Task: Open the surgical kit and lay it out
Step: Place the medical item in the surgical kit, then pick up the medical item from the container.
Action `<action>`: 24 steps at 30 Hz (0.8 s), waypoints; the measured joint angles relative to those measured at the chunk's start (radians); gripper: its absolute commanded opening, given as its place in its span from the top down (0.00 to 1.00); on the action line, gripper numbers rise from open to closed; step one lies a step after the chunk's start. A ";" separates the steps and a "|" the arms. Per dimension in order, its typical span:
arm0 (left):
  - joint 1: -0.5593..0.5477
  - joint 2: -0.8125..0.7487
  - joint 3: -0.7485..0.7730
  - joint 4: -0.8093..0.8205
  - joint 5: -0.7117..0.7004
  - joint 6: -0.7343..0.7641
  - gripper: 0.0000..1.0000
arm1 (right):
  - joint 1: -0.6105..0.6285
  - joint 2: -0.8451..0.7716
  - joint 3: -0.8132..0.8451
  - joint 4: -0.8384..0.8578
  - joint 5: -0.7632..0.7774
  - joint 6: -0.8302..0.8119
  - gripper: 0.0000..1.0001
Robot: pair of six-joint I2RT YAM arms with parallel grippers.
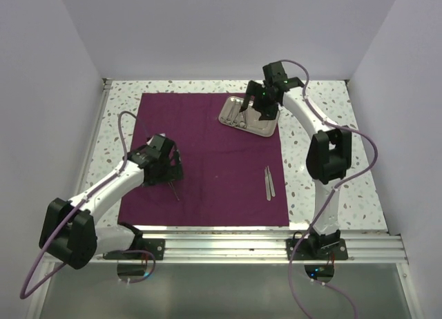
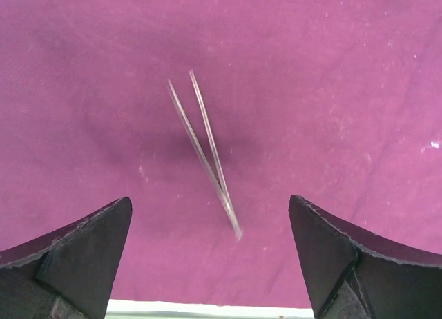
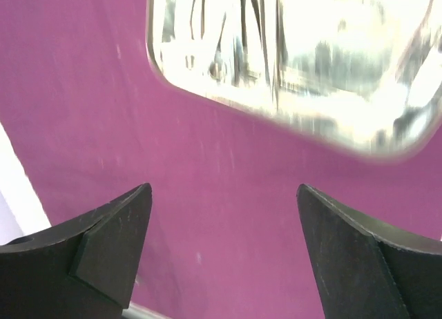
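Note:
The surgical kit's dark purple cloth (image 1: 207,160) lies spread flat on the table. A shiny steel tray (image 1: 257,130) sits at the cloth's far right with slim instruments (image 1: 237,112) in it. Two slim silver handles rest on the cloth's right side. A pair of tweezers (image 2: 205,150) shows between my left gripper's fingers, touching neither. My left gripper (image 2: 209,200) is open over the cloth's left part (image 1: 169,168). Over the tray's near edge (image 3: 324,91), my right gripper (image 3: 224,188) stands open and empty (image 1: 254,106).
The speckled tabletop (image 1: 324,174) shows around the cloth. White walls close the left, back and right. A metal rail (image 1: 276,246) carrying the arm bases runs along the near edge. The cloth's near hem and a strip of table (image 2: 207,308) show below the left fingers.

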 measured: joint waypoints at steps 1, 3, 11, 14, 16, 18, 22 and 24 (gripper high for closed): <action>0.000 -0.011 0.000 -0.008 -0.001 -0.001 0.00 | 0.000 0.029 0.040 -0.006 0.020 -0.002 0.15; -0.001 -0.035 0.005 -0.033 -0.002 0.000 0.00 | 0.000 0.100 0.124 -0.001 0.060 -0.008 0.21; -0.003 -0.179 0.076 -0.094 0.080 0.024 0.01 | 0.003 0.367 0.448 -0.053 0.219 -0.034 0.59; -0.003 -0.230 0.092 -0.109 0.105 0.049 0.01 | 0.008 0.425 0.521 -0.064 0.264 -0.042 0.61; -0.003 -0.255 0.098 -0.129 0.111 0.062 0.01 | 0.013 0.449 0.543 -0.065 0.288 -0.046 0.62; -0.003 -0.265 0.103 -0.146 0.112 0.065 0.01 | 0.019 0.463 0.547 -0.059 0.305 -0.051 0.62; -0.003 -0.280 0.101 -0.158 0.110 0.060 0.01 | 0.034 0.515 0.583 -0.046 0.339 -0.082 0.62; -0.003 -0.306 0.091 -0.158 0.109 0.049 0.01 | 0.045 0.546 0.603 -0.029 0.354 -0.101 0.62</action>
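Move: The tweezers in the steel tray lie about 12 cm ahead of my right hand, level sideways and some 11 cm below. The tray's middle is about 2 cm to their right and the scissors some 4 cm to their left, both at the same reach. From my left hand those tweezers are roughly 35 cm ahead and 25 cm right; the pair just laid on the cloth lies right below it, about 3 cm down and 1 cm left. I swing my right hand about 12 cm forward over the tray, sinking some 9 cm, more steeply at the end, towards the tweezers; it rolls about 20 degrees out of its leftward lean while the fingers close from wide to under half open, astride the tweezers. My left hand, still wide open, rises about 8 cm, drifting slightly back, away from the laid pair. ##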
